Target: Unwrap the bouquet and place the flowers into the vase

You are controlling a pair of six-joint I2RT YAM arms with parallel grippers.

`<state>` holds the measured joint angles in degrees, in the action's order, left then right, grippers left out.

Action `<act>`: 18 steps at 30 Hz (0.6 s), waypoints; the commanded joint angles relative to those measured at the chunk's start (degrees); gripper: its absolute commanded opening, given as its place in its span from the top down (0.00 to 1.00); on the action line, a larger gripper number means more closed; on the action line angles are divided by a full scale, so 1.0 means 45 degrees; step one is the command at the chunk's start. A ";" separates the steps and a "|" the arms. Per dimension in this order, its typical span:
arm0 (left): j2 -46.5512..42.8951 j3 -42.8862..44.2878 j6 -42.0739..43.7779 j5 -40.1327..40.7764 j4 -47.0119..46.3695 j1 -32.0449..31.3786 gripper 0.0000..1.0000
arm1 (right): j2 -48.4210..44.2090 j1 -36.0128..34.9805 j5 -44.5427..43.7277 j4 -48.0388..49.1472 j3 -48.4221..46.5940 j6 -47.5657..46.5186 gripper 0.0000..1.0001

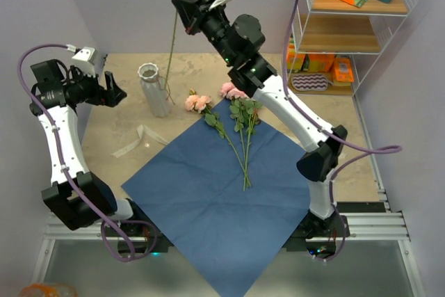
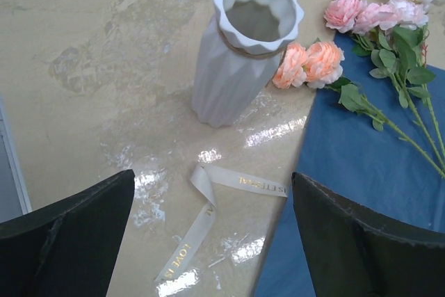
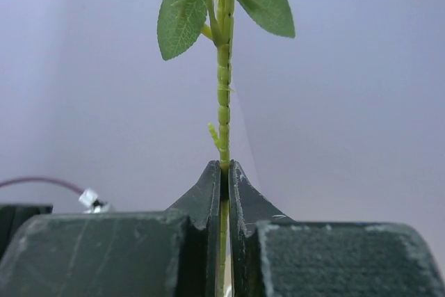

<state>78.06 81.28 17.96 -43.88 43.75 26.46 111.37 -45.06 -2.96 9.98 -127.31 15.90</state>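
Note:
The bouquet lies undone: its blue paper is spread flat, with several pink flowers on its far corner. The white ribbed vase stands upright left of the paper, and its mouth looks empty. My right gripper is raised high and shut on one long green stem. That stem hangs down with its lower end just right of the vase. My left gripper hovers open left of the vase, nothing between its fingers.
A beige ribbon lies on the table between the vase and the paper's left corner. A wire shelf with boxes stands at the back right. The paper's near corner hangs over the table's front edge.

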 commanded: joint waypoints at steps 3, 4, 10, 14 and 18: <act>0.0133 0.0279 0.0209 0.0590 -0.0405 0.0195 0.01 | 0.1984 -0.0026 -0.0357 0.5044 -0.1513 -0.0975 1.00; 0.0153 0.0221 0.0267 0.0629 -0.0405 0.0195 0.01 | 0.2356 -0.0026 -0.0377 0.5338 -0.2327 -0.1014 1.00; 0.0621 0.0571 0.0696 0.0689 0.0179 0.0195 0.01 | 0.4625 -0.0007 -0.0416 0.5808 -0.4678 -0.1287 1.00; 0.0700 0.0591 0.0892 0.0532 0.0318 0.0195 0.01 | 0.5054 -0.0007 -0.0397 0.6357 -0.4620 -0.1559 1.00; 0.0836 0.0611 0.0990 0.0551 0.0337 0.0175 0.01 | 0.5251 -0.0007 -0.0163 0.6240 -0.4328 -0.1737 1.00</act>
<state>81.56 81.67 20.80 -40.88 45.10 26.70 136.40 -45.01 -3.73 32.75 -144.70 10.41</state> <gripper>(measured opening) 0.992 0.029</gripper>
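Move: The right hand holds a flower high by its stem; the vase it is taken to stands about 10 cm ahead and 17 cm to its left, its middle some 43 cm below. The peach roses lie about 12 cm ahead and 1 cm left of that hand, the pink flowers roughly 15 cm ahead and 13 cm right, and the ribbon about 3 cm back and 21 cm left, all on the table. From the idle left hand the vase is some 14 cm ahead, 8 cm right and 15 cm below. The right hand keeps its pinch on the stem and carries the flower forward and left towards the vase, about 6 cm out and 5 cm across, levelling off at first and then sinking some 3 cm, while the wrist tips the fingers up by about 15 degrees so that the stem's lower end swings out towards the vase mouth. The left hand, open and empty, eases down about 2.5 cm beside the vase and drifts slightly left. ##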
